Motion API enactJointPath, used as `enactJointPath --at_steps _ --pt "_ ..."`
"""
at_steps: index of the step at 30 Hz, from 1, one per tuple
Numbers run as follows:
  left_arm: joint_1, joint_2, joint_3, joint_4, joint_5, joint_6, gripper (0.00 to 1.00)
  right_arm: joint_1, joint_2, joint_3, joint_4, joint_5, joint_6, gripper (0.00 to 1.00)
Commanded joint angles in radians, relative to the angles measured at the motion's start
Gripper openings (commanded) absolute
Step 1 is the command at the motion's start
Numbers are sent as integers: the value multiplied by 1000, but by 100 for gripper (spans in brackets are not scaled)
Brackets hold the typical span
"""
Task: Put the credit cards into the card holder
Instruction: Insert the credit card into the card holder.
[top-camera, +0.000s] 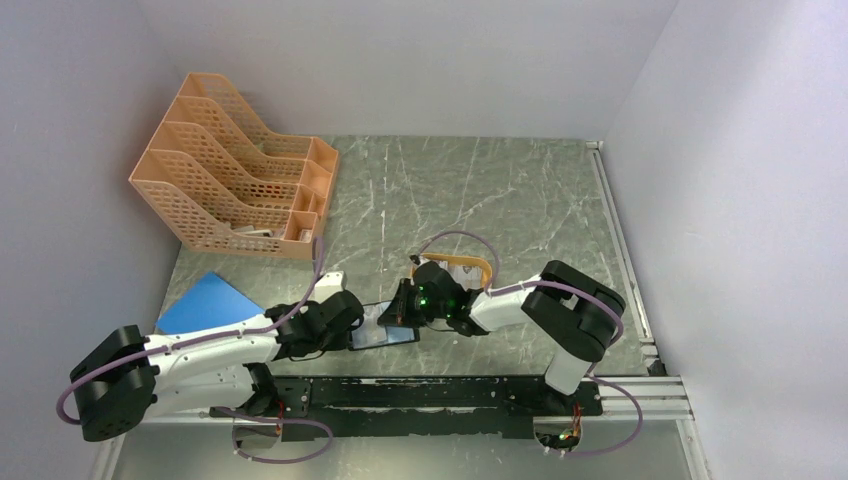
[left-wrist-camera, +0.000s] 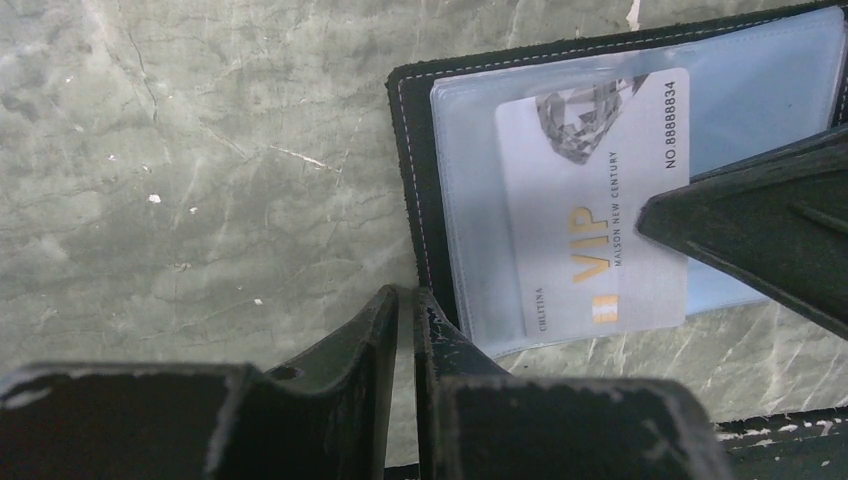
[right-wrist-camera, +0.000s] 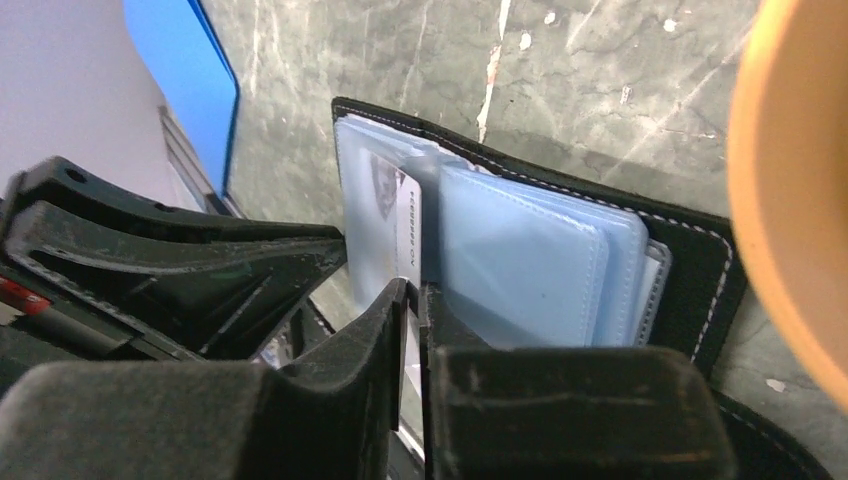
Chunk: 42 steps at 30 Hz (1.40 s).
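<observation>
The black card holder (top-camera: 385, 337) lies open on the marble table between my two grippers, its clear pockets facing up (left-wrist-camera: 410, 150) (right-wrist-camera: 700, 270). A pale credit card (left-wrist-camera: 590, 200) printed "VIP" sits in the leftmost clear pocket. In the right wrist view the card (right-wrist-camera: 408, 225) runs edge-on down between my fingers. My right gripper (right-wrist-camera: 412, 290) (top-camera: 400, 318) is shut on that card's near end. My left gripper (left-wrist-camera: 407, 295) (top-camera: 350, 330) is shut with only a thin slit, and one fingertip rests on the holder's left corner. Other credit cards are in the orange oval tray.
An orange oval tray (top-camera: 460, 270) (right-wrist-camera: 790, 180) lies just behind the right gripper. A flat blue sheet (top-camera: 205, 300) (right-wrist-camera: 185, 70) lies at the left. An orange mesh file rack (top-camera: 235, 180) stands at the back left. The black mounting rail (top-camera: 450, 395) runs along the near edge.
</observation>
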Motion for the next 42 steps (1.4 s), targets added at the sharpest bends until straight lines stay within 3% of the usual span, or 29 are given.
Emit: enactJointPath --at_steps 1,5,26,42 --pt "3 -1 -21 29 65 -15 18 22 1 28 -106 -29 -54 20" --pt "3 -4 -18 30 63 -11 17 28 -6 52 -155 -19 -70 38" --pt "3 -1 11 54 54 14 17 90 29 211 -326 5 -189 38" --pt "5 -22 50 -15 -5 20 19 91 -153 335 -734 212 -273 58"
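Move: Just to the left of the right fingers, which hold the half-inserted VIP card by its raised right-hand edge, lies the holder's left page and pocket: its middle is roughly 3 cm left, level fore and aft, and 2 cm below. The card's middle is about 2 cm left and 1 cm below. The empty right page is some 4 cm right and 2 cm below; the orange tray sits about 15 cm right and 10 cm ahead. From the left hand, the pocket lies 4 cm right and 2 cm ahead. Letting go of the card's edge, the right fingers part while the hand eases about 1.5 cm left and as much back, pushing the card deeper into the left page's pocket. Then they open wider and tip down some 15 degrees, and the hand rises about 2 cm off the holder, drawing back to the right. The left fingertips stay against the holder's left edge as a brace, creeping under 1 cm right. ##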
